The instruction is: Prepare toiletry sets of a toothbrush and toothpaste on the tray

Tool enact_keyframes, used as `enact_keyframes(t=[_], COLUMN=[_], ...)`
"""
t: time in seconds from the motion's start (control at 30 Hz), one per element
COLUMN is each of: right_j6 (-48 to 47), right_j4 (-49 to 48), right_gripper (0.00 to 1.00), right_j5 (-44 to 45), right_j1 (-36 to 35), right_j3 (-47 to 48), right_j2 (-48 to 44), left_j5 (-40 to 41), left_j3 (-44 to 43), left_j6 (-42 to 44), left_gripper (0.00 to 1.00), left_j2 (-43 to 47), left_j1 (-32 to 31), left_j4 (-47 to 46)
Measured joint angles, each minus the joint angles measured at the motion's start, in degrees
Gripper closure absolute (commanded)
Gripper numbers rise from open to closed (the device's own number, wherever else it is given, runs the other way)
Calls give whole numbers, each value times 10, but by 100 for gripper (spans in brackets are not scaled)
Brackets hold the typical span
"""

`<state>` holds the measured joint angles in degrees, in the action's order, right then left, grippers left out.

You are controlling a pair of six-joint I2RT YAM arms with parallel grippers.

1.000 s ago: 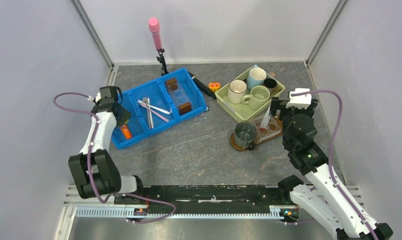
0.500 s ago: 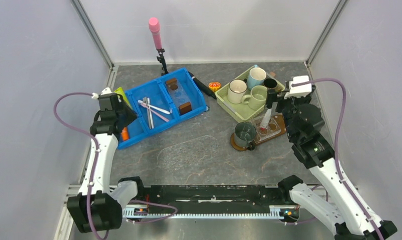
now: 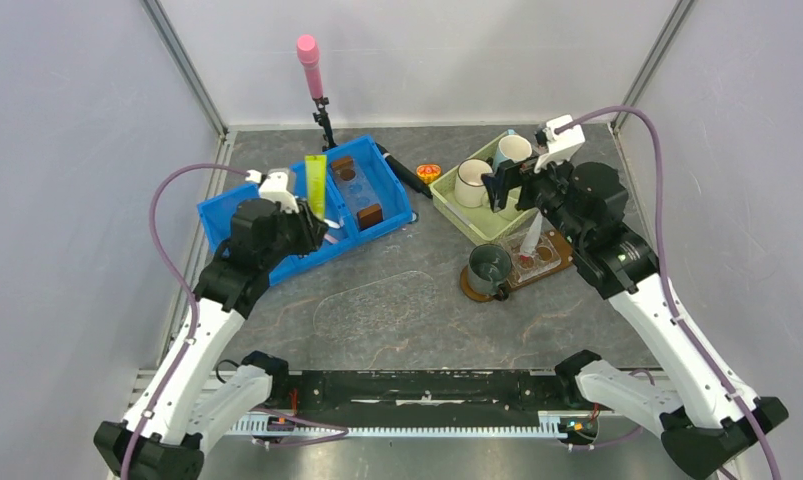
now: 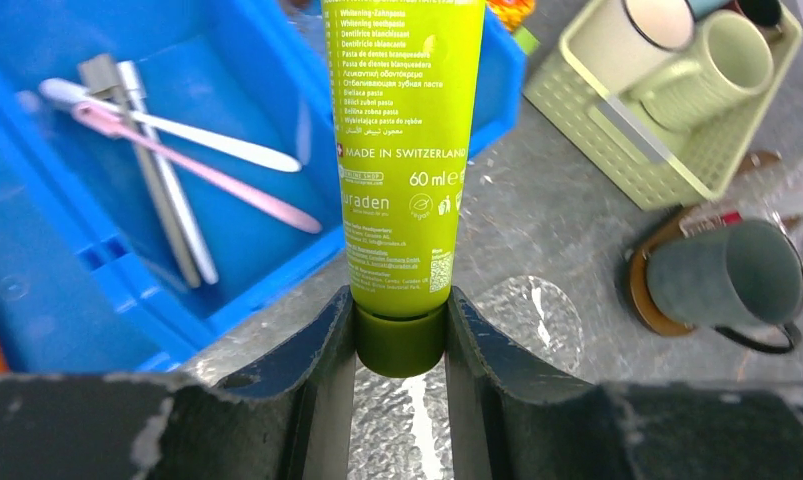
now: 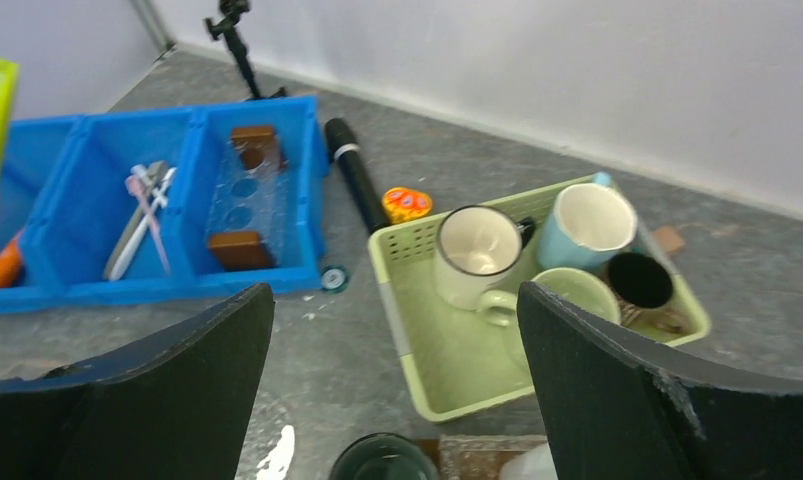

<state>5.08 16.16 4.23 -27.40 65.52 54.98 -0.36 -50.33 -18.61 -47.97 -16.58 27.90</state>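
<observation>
My left gripper [image 3: 312,228] is shut on the cap end of a lime-green toothpaste tube [image 3: 317,185], held upright above the front edge of the blue bin [image 3: 212,215]. In the left wrist view the tube [image 4: 402,150] stands between the fingers of this gripper [image 4: 400,310]. Pink and white toothbrushes [image 3: 302,215] lie in the bin's middle compartment. The dark-brown tray [image 3: 549,260] carries a dark green mug [image 3: 489,268] and a slim white item [image 3: 530,238]. My right gripper [image 3: 499,185] hangs open and empty above the green basket [image 3: 455,213].
The green basket [image 5: 457,370] holds several mugs [image 5: 477,250]. A black microphone [image 3: 402,172] and a small orange-yellow object [image 3: 428,172] lie between bin and basket. A pink-headed stand [image 3: 308,55] rises at the back. An orange tube [image 5: 2,265] lies in the bin's left compartment.
My left arm lifted the green tube out of the bin's left end and swung right. My right gripper rose from the tray and moved back-left over the basket.
</observation>
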Motion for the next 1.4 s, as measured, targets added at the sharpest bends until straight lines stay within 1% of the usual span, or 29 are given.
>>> enact_keyframes(t=[0.1,0.17,0.27,0.43,0.57,0.67,0.73,0.83,0.97,1.07,1.17,1.4], right_j6=[26,45,74,121,165,188,199,209,216,221,225,237], right_j4=[17,25,28,23,-3,-19,-24,-24,-23,-24,-28,-36], right_gripper=[2,2,2,2,3,5,6,10,17,26,39,54], right_j5=[-23,-40,-61,-101,-134,-153,-164,-174,-177,-179,-184,-194], right_j1=[-12,-20,-34,-46,-47,-47,-47,-47,-47,-47,-47,-47], right_j3=[13,20,22,21,16,13,13,11,1,-3,-6,-7], right_j2=[19,30,40,48,51,59,68,81,88,95,103,119], left_j5=[4,17,31,46,53,54,54,54,54,52,47,43], left_j3=[6,7,9,12,12,16,17,17,17,16,16,16], left_j6=[10,21,33,53,74,89,98,108,115,119,119,119], left_gripper=[96,96,96,96,95,95,95,95,95,94,95,94], left_j2=[-1,-6,-20,-41,-62,-76,-85,-98,-105,-110,-114,-115], left_j1=[-51,-96,-162,-249,-304,-332,-345,-358,-366,-373,-375,-379], left_j4=[-8,-15,-29,-65,-94,-114,-122,-131,-141,-151,-158,-180])
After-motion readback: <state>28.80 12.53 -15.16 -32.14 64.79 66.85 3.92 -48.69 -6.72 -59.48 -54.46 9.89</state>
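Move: My left hand already holds the toothpaste by its cap, the tube pointing ahead and up. My right gripper, waiting open for it, is some 36 cm to the right of that hand, 4 cm farther out and 13 cm higher. From my right hand the tube's middle is about 36 cm left, 1 cm ahead and 9 cm lower; the grey mug is some 8 cm back and 28 cm below, the green basket 10 cm ahead, 3 cm right and 29 cm below. I bring my hands together for a handover. My left swings the toothpaste about 19 cm right and 6 cm back, turning nearly 40 degrees clockwise and keeping its grip on the cap. My right comes some 11 cm left to meet the tube's free end, sinking 5 to 6 cm, tipping down and rolling its left side up, then closes to about half open around that end, not yet clamping. ##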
